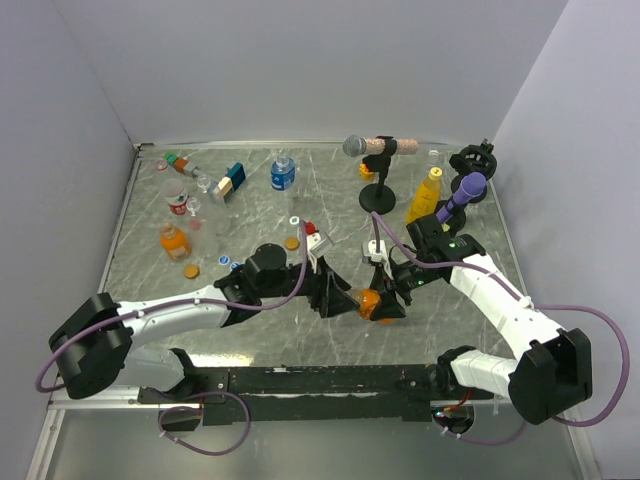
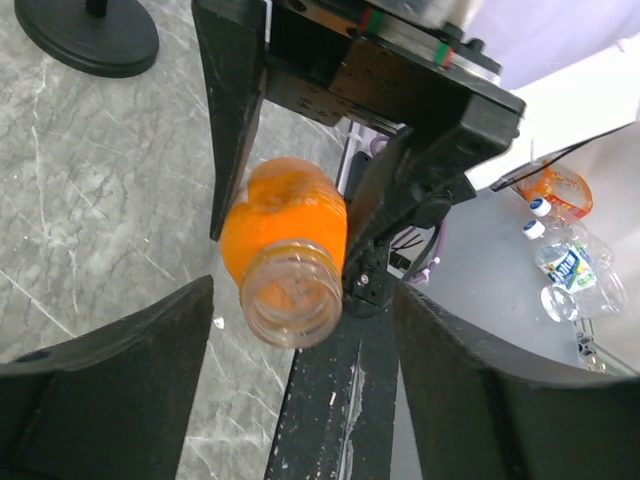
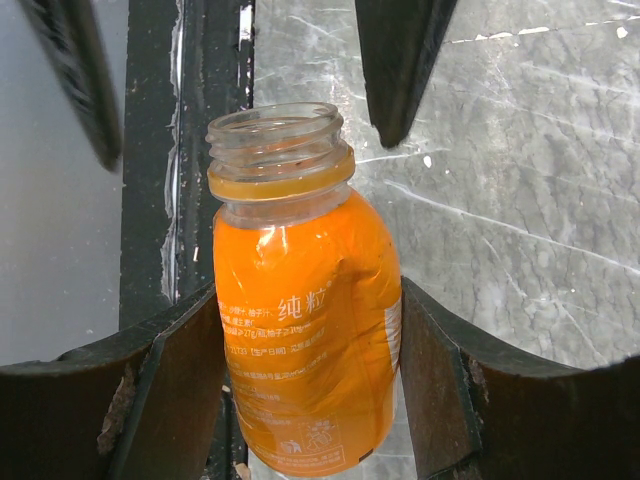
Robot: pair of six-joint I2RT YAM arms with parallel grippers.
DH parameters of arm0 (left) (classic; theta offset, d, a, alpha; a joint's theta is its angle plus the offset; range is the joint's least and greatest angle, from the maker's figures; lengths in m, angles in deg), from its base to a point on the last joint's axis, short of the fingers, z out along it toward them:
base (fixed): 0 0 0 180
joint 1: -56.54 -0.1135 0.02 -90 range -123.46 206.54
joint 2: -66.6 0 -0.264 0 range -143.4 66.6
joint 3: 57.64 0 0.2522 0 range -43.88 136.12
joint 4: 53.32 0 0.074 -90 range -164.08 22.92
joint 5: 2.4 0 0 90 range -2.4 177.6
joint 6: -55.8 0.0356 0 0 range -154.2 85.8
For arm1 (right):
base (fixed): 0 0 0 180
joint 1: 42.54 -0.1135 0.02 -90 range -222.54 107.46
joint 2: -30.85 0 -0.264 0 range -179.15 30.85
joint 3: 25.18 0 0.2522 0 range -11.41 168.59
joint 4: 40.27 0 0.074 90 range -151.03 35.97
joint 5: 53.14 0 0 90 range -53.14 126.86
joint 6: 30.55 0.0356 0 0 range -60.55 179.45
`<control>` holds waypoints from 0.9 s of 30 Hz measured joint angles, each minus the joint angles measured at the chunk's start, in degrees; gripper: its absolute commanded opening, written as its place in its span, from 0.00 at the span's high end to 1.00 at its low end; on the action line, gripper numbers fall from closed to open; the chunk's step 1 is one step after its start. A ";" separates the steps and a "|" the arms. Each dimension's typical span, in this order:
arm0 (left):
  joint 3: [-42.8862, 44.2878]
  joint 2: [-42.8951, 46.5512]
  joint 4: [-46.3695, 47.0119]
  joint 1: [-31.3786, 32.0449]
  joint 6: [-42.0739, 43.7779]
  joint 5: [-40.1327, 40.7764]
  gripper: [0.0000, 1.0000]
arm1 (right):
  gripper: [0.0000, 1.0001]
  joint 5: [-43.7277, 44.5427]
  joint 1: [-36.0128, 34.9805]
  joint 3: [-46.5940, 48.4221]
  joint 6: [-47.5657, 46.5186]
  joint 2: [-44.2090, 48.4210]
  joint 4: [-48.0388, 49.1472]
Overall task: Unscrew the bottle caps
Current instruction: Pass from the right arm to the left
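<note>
A squat orange bottle [image 3: 305,330] lies level above the table's front edge, with my right gripper [image 3: 308,300] shut on its labelled body. Its threaded mouth [image 2: 293,295] is bare and open. My left gripper [image 2: 303,292] faces that mouth, open, with one fingertip on either side of the neck and a gap at each. From above, the bottle [image 1: 367,302] hangs between the left gripper [image 1: 340,298] and the right gripper [image 1: 388,298]. Loose orange caps [image 1: 190,270] [image 1: 292,242] and a blue cap [image 1: 222,260] lie on the table.
At the back left stand another orange bottle [image 1: 172,240], a clear bottle with a red label [image 1: 178,205], toy blocks [image 1: 232,180] and a blue-label bottle [image 1: 283,174]. A yellow bottle [image 1: 425,195] and a microphone stand [image 1: 377,198] stand at the back right. A black rail [image 2: 335,400] runs under the bottle.
</note>
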State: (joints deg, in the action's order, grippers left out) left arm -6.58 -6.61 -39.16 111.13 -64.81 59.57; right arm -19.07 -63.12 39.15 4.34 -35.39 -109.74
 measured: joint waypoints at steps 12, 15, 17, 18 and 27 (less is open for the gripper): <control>2.93 -2.80 -4.37 0.66 1.11 0.94 0.41 | 0.91 0.00 0.00 0.00 0.00 0.00 0.00; 3.13 -2.80 -5.11 0.70 1.31 0.94 0.51 | 0.91 0.00 0.00 0.00 0.00 0.00 0.00; 3.15 -2.80 -5.27 0.76 1.40 0.90 0.59 | 0.91 0.22 0.00 0.00 0.02 0.00 0.09; 3.23 -2.80 -5.38 0.83 1.49 0.87 0.64 | 0.90 0.33 0.00 0.00 0.04 0.00 0.13; 4.09 -3.26 -6.45 0.87 1.62 0.68 0.81 | 0.49 0.81 0.00 0.00 0.50 0.00 0.24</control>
State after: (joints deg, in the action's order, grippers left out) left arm -2.50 -9.87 -45.61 112.00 -63.20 60.24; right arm -18.26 -63.12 39.15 4.84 -35.39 -109.50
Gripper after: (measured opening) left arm 0.454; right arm 0.674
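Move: The open neck of the orange bottle lies just past my left fingertips, about 2 cm to the right of my left hand and 1 cm below, level fore and aft. The bottle's orange body is about 7 cm to the right of that hand and 2 cm lower. The loose orange cap is some 14 cm ahead and 12 cm left on the table, 15 cm down. From my right hand, which grips the body, the neck is about 6 cm left, roughly level. I close my left fingers from well open to a bit under half and pinch the bare threaded neck from both sides, the squeeze building at the end. As they close, my left hand settles about 1.5 cm down and 1 cm right onto the neck, fingertips dipping some 5 degrees. My right hand stays in place and keeps its grip on the body. ##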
